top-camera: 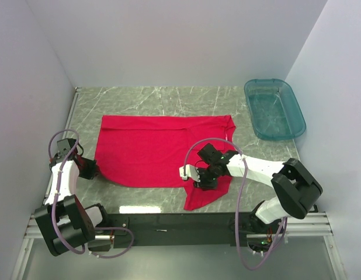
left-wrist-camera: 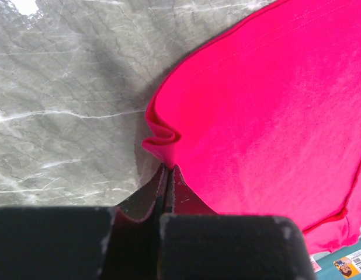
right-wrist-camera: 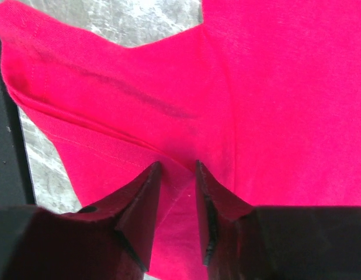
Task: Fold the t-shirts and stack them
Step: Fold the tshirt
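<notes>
One red t-shirt (top-camera: 151, 151) lies spread flat on the marble table, with a sleeve (top-camera: 205, 195) pointing toward the near edge. My left gripper (top-camera: 94, 170) is at the shirt's left edge. In the left wrist view this gripper (left-wrist-camera: 169, 166) is shut on a puckered bit of the red cloth (left-wrist-camera: 268, 99). My right gripper (top-camera: 199, 178) is down on the shirt where the near sleeve joins the body. In the right wrist view its jaws (right-wrist-camera: 177, 165) stand partly apart, with a low ridge of the red cloth (right-wrist-camera: 274, 105) between the fingers.
A teal see-through tub (top-camera: 274, 108) stands at the back right, with nothing seen in it. Grey marble table (top-camera: 169, 96) shows behind and left of the shirt. White walls close in the left, back and right sides. A black rail runs along the near edge.
</notes>
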### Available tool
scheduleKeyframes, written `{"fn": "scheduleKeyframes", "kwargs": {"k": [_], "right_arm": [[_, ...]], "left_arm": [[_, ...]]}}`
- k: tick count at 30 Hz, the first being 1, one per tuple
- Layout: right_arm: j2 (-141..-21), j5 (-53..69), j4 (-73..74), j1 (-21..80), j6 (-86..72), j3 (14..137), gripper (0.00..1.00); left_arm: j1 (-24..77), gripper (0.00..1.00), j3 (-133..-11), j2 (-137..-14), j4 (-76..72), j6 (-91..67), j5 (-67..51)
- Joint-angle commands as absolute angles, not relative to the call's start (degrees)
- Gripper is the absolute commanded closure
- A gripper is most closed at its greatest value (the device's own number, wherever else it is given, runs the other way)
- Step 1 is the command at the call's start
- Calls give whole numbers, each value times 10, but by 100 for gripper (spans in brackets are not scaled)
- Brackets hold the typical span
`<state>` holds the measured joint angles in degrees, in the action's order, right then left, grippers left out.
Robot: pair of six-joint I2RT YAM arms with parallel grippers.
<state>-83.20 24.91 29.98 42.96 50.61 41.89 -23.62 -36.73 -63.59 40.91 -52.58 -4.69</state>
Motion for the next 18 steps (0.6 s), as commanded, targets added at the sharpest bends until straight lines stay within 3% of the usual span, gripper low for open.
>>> {"fn": "scheduleKeyframes", "kwargs": {"k": [1,5,9,18], "right_arm": [[-845,257,297,427,504,433,65],[-838,261,311,427,513,432,75],[-807,264,332,426,517,434,94],[-703,264,366,412,500,454,94]], "left_arm": [[-240,100,-367,-634,398,-513,-54],[-242,100,-367,-633,397,-512,-57],[-242,100,-366,-634,398,-513,-57],[-243,100,-365,-633,395,-512,-62]]}}
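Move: The fold of red cloth where the t-shirt's near sleeve joins the body lies right between the right hand's parted fingertips, about 1 cm below the hand point. The armpit notch is some 4 cm to that hand's left, about level fore and aft; the sleeve's near-left corner is about 7 cm back and 4 cm left. From the left hand, shut on the hem corner, the fold lies roughly 31 cm right, 5 cm back and 5 cm lower. The fold of cloth at the sleeve's root is pinched as the right fingers, until then partly open around it, close almost fully with the hand nearly in place. The right hand then goes straight up about 4.5 cm with the fold, tilting some 5 degrees. The left hand stays put and keeps its pinch on the hem corner. ##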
